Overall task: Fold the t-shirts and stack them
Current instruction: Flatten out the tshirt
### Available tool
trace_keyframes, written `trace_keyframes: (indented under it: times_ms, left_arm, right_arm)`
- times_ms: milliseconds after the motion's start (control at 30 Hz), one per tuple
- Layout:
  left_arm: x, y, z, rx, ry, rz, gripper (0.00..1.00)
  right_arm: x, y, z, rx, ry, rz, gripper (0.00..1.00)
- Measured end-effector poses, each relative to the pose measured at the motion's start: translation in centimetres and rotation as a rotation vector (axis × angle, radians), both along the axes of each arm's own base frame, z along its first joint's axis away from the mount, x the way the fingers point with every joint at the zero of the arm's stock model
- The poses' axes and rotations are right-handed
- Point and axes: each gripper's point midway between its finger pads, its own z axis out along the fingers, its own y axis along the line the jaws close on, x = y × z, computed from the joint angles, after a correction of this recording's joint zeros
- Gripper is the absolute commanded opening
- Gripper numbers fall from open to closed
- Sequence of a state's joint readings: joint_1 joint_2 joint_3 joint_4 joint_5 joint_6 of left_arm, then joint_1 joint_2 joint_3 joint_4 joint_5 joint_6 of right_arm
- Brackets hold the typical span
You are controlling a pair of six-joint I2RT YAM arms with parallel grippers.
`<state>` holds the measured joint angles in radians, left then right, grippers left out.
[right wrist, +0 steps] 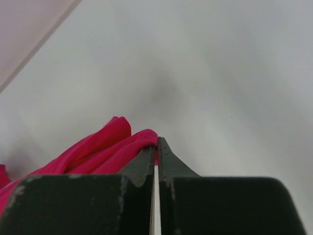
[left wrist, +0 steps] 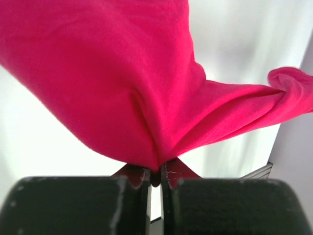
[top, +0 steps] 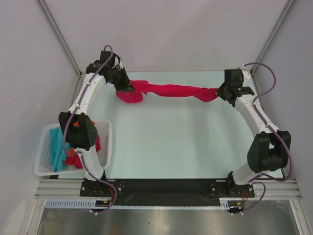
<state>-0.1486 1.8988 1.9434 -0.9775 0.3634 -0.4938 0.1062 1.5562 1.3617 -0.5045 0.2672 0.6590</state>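
Note:
A crimson red t-shirt [top: 171, 91] hangs stretched in a rope-like band across the far part of the table, held at both ends. My left gripper [top: 126, 88] is shut on its left end, where the cloth [left wrist: 122, 88] bunches and sags. At the other end my right gripper [top: 221, 92] is shut on the red cloth [right wrist: 105, 149], pinched at the fingertips. More t-shirts lie in the basket at the left: a teal one [top: 58, 149], a red one [top: 74, 159] and a bit of orange [top: 75, 125], partly hidden by the left arm.
A white slotted basket [top: 43, 156] stands at the table's left near edge, beside the left arm's base. The pale table [top: 176, 142] spreads between the arms. Metal frame posts rise at the far corners.

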Motion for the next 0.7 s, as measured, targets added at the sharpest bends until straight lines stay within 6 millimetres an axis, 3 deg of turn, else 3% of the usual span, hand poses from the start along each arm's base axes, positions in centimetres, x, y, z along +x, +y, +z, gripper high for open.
trace_keyframes:
  times_ms: [33, 67, 100, 200, 300, 400, 533, 700]
  left_arm:
    - [-0.3, 0.1, -1.0, 0.004, 0.024, -0.002, 0.17]
    - [-0.8, 0.1, -2.0, 0.008, 0.052, -0.004, 0.30]
    - [-1.1, 0.2, -2.9, 0.015, 0.077, -0.004, 0.36]
    - [-1.4, 2.9, -4.9, 0.094, 0.117, 0.048, 0.51]
    - [-0.4, 6.1, -5.2, 0.138, 0.105, 0.126, 0.54]
    - [0.0, 7.7, -5.2, 0.159, 0.101, 0.166, 0.54]
    - [-0.5, 7.3, -5.8, 0.160, 0.096, 0.153, 0.54]
    - [-3.5, 6.0, -9.0, 0.163, 0.159, 0.114, 0.54]
  right_arm:
    - [-0.3, 0.0, -0.9, -0.001, 0.015, -0.001, 0.00]
    - [-0.7, -0.1, -1.8, -0.002, 0.036, 0.000, 0.00]
    - [-1.1, -0.2, -2.8, -0.005, 0.059, -0.001, 0.00]
    - [-2.7, -3.0, -5.1, -0.064, 0.131, -0.080, 0.00]
    - [-3.4, -6.6, -5.5, -0.107, 0.157, -0.181, 0.01]
    - [-3.5, -7.5, -5.3, -0.125, 0.160, -0.213, 0.04]
    - [-3.4, -7.3, -5.0, -0.130, 0.160, -0.206, 0.04]
    - [-3.4, -6.7, -5.1, -0.131, 0.163, -0.189, 0.07]
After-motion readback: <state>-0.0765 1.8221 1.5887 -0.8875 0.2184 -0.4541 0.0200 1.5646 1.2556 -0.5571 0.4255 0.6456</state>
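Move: The t-shirt is already stretched between both pinching hands, above bare table some 15 cm below them. Its middle lies about 19 cm to the left hand's right and, from the right hand, about 24 cm to its left, level ahead with both and sagging some 3 cm. The white basket's middle is some 25 cm back and 25 cm to the left of the left hand; the table's far edge runs about 15 cm ahead of it. Down together first, about 5 cm, both hands then part sideways: the left opens its fingers halfway, lets go of its end and swings some 8 cm left, then sinks further and eases back. The right keeps its pinch and draws its end about 7 cm right and 3 cm back, turning some 10 degrees clockwise, then stays there. ##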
